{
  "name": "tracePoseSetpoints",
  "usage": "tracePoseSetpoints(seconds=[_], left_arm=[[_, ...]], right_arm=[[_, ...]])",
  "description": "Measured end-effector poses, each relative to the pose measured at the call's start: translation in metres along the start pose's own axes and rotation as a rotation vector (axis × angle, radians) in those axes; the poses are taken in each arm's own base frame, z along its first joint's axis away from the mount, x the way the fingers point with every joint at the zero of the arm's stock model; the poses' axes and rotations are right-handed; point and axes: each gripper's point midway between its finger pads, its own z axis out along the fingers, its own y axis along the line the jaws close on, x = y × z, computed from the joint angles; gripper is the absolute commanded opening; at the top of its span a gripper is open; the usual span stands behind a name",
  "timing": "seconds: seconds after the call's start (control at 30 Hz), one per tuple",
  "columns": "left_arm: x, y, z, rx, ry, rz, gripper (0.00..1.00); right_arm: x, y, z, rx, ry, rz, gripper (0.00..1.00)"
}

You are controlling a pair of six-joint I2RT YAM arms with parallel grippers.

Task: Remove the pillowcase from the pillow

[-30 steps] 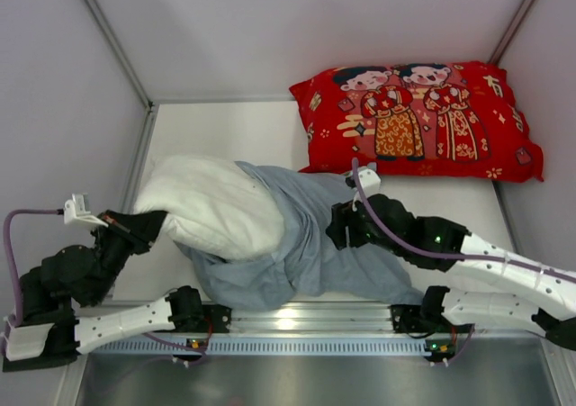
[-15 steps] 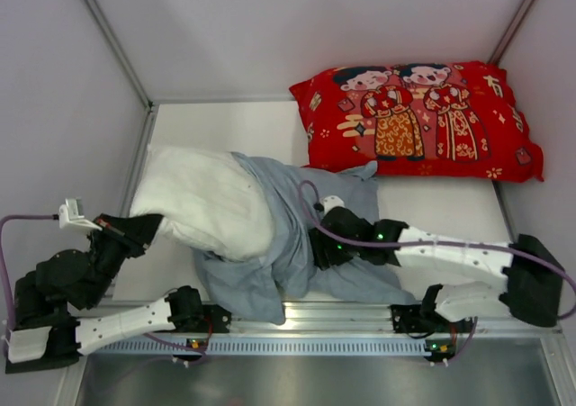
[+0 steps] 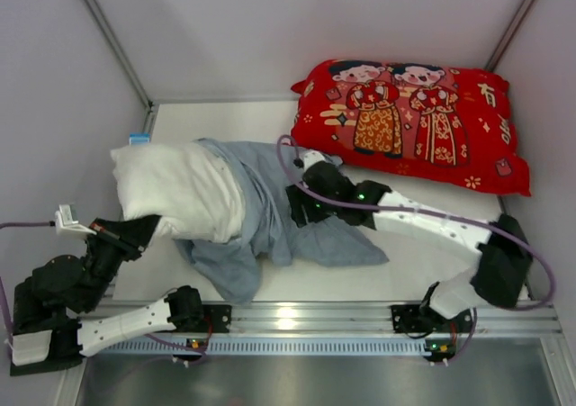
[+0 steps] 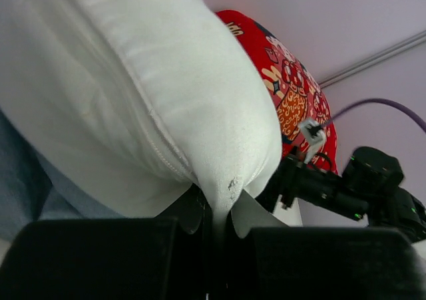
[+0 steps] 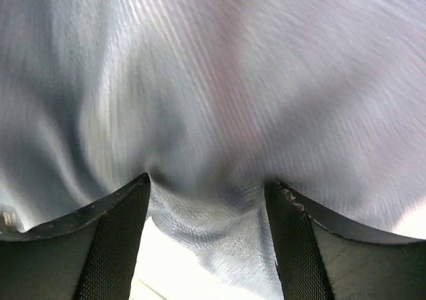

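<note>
The plain white pillow [image 3: 171, 190] lies at the left, its right half still inside the blue-grey pillowcase [image 3: 261, 217]. The case trails right and toward the near edge in crumpled folds. My left gripper [image 3: 148, 229] is shut on the pillow's near-left corner. In the left wrist view that corner [image 4: 226, 187] is pinched between the jaws of the left gripper [image 4: 216, 210]. My right gripper [image 3: 295, 206] presses into the case's middle from the right. In the right wrist view the right gripper [image 5: 208, 193] stands wide open, with pillowcase cloth [image 5: 213, 80] bulging between its fingers [image 5: 113, 240].
A red cartoon-print pillow [image 3: 405, 122] lies at the back right, touching the case's far edge. A small blue object [image 3: 138, 139] sits by the left wall. Grey walls close in left, right and back. A metal rail [image 3: 288, 320] runs along the near edge.
The pillow and its case have slid left and toward the back. My right gripper followed them leftward, arm stretching out. The red pillow shifted slightly. The left gripper kept its hold.
</note>
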Motion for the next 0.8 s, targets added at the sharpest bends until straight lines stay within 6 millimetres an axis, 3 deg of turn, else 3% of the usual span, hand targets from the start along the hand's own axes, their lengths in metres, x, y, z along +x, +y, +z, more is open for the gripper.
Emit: tracePoseSetpoints(seconds=[0.13, 0.2, 0.4, 0.57, 0.7, 0.8], left_arm=[[0.007, 0.000, 0.001, 0.001, 0.018, 0.008, 0.00], [0.011, 0.000, 0.002, 0.005, 0.031, 0.009, 0.00], [0.015, -0.002, 0.001, 0.015, 0.051, 0.009, 0.00], [0.017, -0.004, 0.000, 0.025, 0.067, 0.008, 0.00], [0.018, -0.004, 0.000, 0.027, 0.068, 0.007, 0.00], [0.018, -0.004, 0.000, 0.026, 0.068, 0.009, 0.00]], right_arm=[[0.028, -0.035, -0.061, 0.036, -0.087, 0.023, 0.79], [0.042, -0.051, -0.075, 0.068, -0.113, 0.036, 0.82], [0.093, -0.113, -0.068, 0.262, -0.047, 0.115, 0.85], [0.087, -0.133, -0.079, 0.344, -0.106, 0.212, 0.89], [0.078, -0.163, -0.097, 0.434, -0.170, 0.302, 0.88], [0.086, -0.178, -0.101, 0.492, -0.157, 0.354, 0.88]])
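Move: The pillowcase's loose right end lies about 20 cm to the right of the right hand, 3 cm back and some 12 cm below it. The bare white pillow's middle is about 28 cm to that hand's left, 5 cm ahead and slightly lower; the red pillow's middle is roughly 30 cm ahead, 35 cm to the right and 9 cm lower. From the left hand, which already pinches the white pillow's corner, that loose end lies some 46 cm right, 8 cm ahead and 31 cm below. The right hand sweeps fast to its right, about 22 cm in all, away from the white pillow and over the blue cloth towards the pillowcase's loose end, swinging some 4 cm back early and returning most of that, while the wrist turns about 35 degrees clockwise and the part-open fingers spread wider. The left hand keeps its pinch on the pillow's corner, easing only a little right and down before it stays put. ##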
